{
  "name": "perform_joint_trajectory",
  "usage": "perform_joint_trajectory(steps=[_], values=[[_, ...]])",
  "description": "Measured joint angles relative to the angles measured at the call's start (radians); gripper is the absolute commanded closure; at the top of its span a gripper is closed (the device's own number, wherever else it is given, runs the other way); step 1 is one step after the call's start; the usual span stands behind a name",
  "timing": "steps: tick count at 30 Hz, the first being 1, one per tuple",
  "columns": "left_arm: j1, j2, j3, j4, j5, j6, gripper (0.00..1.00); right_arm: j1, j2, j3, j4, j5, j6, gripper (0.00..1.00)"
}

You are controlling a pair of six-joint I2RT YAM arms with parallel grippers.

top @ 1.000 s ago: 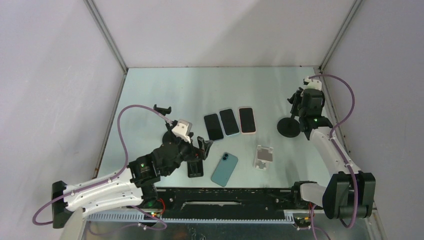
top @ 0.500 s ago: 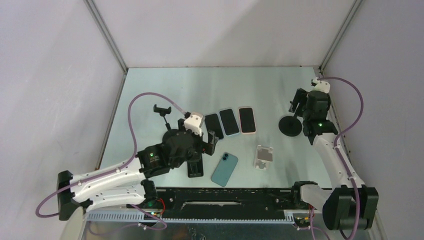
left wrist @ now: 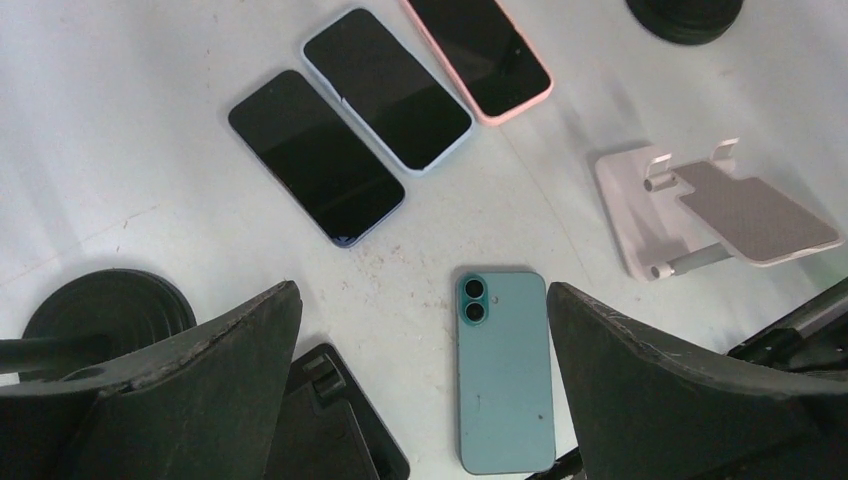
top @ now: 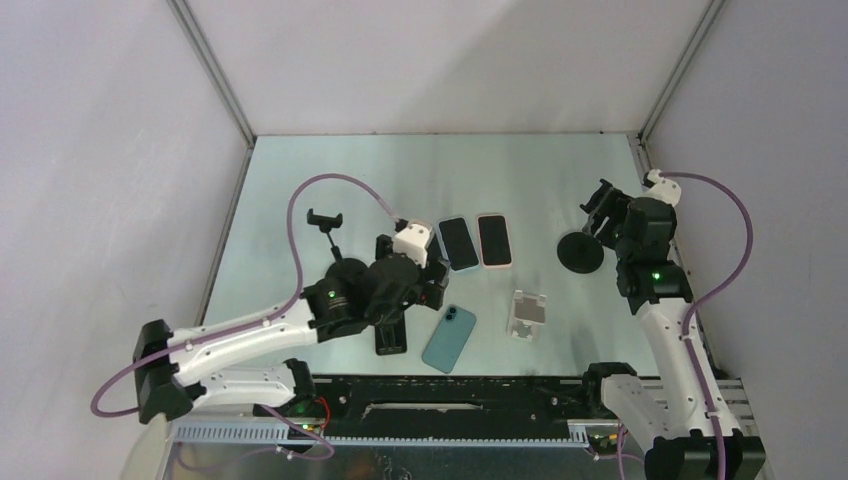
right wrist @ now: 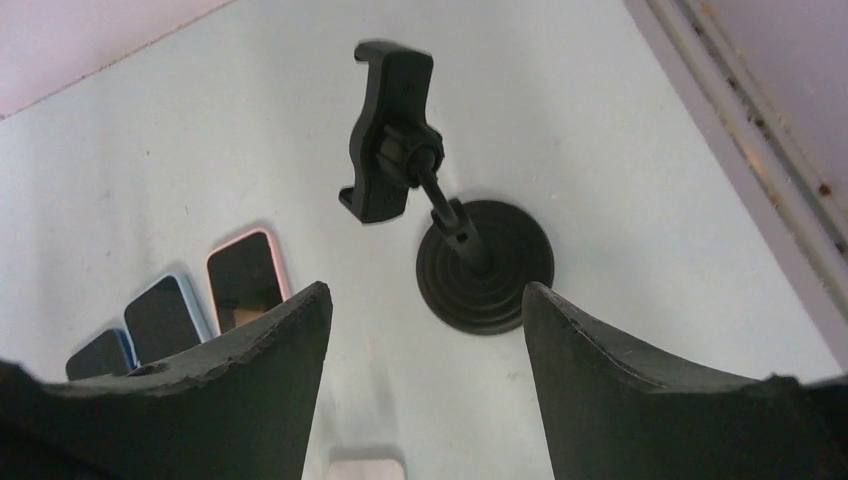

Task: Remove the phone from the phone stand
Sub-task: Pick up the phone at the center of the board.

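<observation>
A teal phone (top: 449, 338) (left wrist: 505, 370) lies face down on the table, between a flat black stand (top: 390, 335) (left wrist: 330, 420) and a white phone stand (top: 526, 313) (left wrist: 715, 205). No stand in view holds a phone. My left gripper (top: 428, 283) (left wrist: 422, 288) hovers open above the teal phone's upper end, nothing between its fingers. My right gripper (top: 597, 208) (right wrist: 425, 287) is open and empty, just right of a black round-base phone stand (top: 580, 252) (right wrist: 485, 265) whose clamp (right wrist: 388, 135) is empty.
Three phones lie face up in a row: dark (left wrist: 315, 155), blue-edged (top: 459, 243) (left wrist: 387, 88), pink (top: 494, 240) (left wrist: 480, 50). A second black clamp stand (top: 325, 218) rises from a round base (left wrist: 100, 310) at left. The enclosure's right wall rail (right wrist: 740, 130) runs close by.
My left arm has swung forward and right, over the phones. My right gripper has opened and drawn back to the right, away from the round-base stand.
</observation>
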Motion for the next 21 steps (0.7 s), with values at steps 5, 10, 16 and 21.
perform_joint_trajectory(steps=[5,10,16,21], values=[[0.001,0.113,0.047,-0.048,0.026,-0.028,0.00,0.000,-0.030,0.000,-0.088,-0.025,0.050,0.28],[-0.010,0.204,0.065,-0.063,0.081,-0.061,0.00,0.000,-0.106,0.000,-0.170,-0.047,0.080,0.27],[-0.077,0.364,0.146,-0.097,0.116,-0.088,0.00,0.000,-0.212,0.000,-0.222,-0.077,0.083,0.27],[-0.172,0.528,0.223,-0.147,0.122,-0.111,0.00,0.000,-0.246,0.000,-0.260,-0.093,0.080,0.27]])
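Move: The left hand is open. The teal phone it goes for lies face down on the table about 7 cm back and 4 cm right of it, some 19 cm below. At table level, the black phone is 14 cm ahead of the left hand and the black stand about 9 cm left and 5 back; the pink stand is roughly 22 cm right and 2 back. From the right hand, the teal phone is about 19 cm back, 29 left and 21 down. The left hand sinks about 11 cm towards the teal phone, swinging some 8 cm right and then also drawing back about 6 cm, while its wrist tips the fingers down more steeply by roughly 25 degrees; they stay wide open and touch nothing yet. Meanwhile the right hand, already empty and part open, backs off about 6 cm towards its base and drifts a little left, away from the round-based stand it has just left. ##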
